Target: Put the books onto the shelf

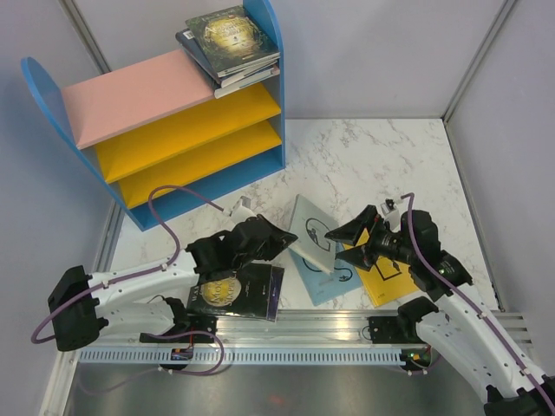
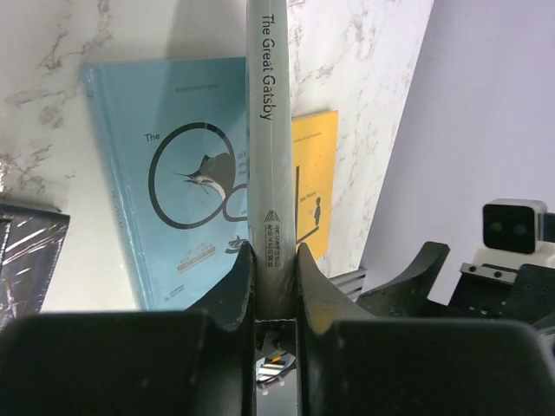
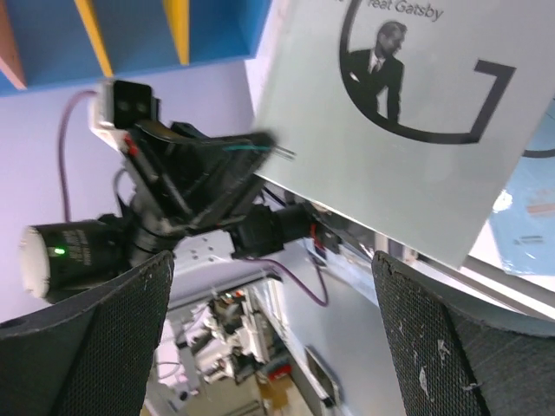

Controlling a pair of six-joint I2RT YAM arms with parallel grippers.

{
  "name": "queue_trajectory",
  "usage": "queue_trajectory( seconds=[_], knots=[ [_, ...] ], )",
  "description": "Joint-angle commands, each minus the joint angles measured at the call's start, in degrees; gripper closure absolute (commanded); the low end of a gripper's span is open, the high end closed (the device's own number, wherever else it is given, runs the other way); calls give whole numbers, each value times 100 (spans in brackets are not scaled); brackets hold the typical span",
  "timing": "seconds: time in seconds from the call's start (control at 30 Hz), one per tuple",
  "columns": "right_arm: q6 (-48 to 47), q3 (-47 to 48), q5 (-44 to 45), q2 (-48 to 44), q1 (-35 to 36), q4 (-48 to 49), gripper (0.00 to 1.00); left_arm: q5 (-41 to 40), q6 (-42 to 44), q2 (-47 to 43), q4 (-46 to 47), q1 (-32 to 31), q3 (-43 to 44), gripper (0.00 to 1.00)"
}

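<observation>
A pale grey-blue book, titled The Great Gatsby, stands on edge and tilted over the marble table. My left gripper is shut on its spine, with the fingers pressed to both sides. My right gripper stands open just right of that book, its cover ahead of the wide-apart fingers. A teal-blue book and a yellow book lie flat below. A black book with gold lettering lies under the left arm. Several books are stacked on the shelf's pink top.
The shelf stands at the back left with blue side panels and two bare yellow boards. Grey walls close in the table on three sides. A metal rail runs along the near edge by the arm bases.
</observation>
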Motion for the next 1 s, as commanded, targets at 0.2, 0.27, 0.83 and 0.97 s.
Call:
queue_trajectory(
  seconds=[0.2,0.27,0.83,0.97],
  knots=[
    [1250,343,507,261,29,420,2,-84,-120,-123,-368,77,1114,98],
    [857,701,814,314,20,-564,2,-145,-112,-79,-527,77,1221,98],
    [1784,-43,1174,59,29,-396,2,-550,-963,-887,-861,182,1309,98],
    [2032,-44,1237,445,47,466,2,-620,-1438,-1072,-739,182,1029,98]
  ],
)
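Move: The left hand already pinches the Gatsby book by one end of its spine; the book's middle is about 4 cm ahead and 6 cm right of this hand, nearly level with it. The open right gripper waits some 10 cm right and 3 cm back of the left hand. From the right hand the book's middle lies about 4 cm ahead, 5 cm left and slightly lower, with the blue book 20 cm below, 3 cm back and 4 cm left, and the yellow book as deep, 12 cm right, 1 cm back. Keeping its pinch on the Gatsby book's spine, the left hand lifts it some 7 cm and then also drifts about 3 cm left, hardly turning. The right hand, wide open throughout, rises a little forward, then sinks about 6 cm while pulling back and right, and finally eases forward again beside the book's free side, swinging some 15 degrees clockwise and rolling its forward side down as much. It doesn't grip the book. ##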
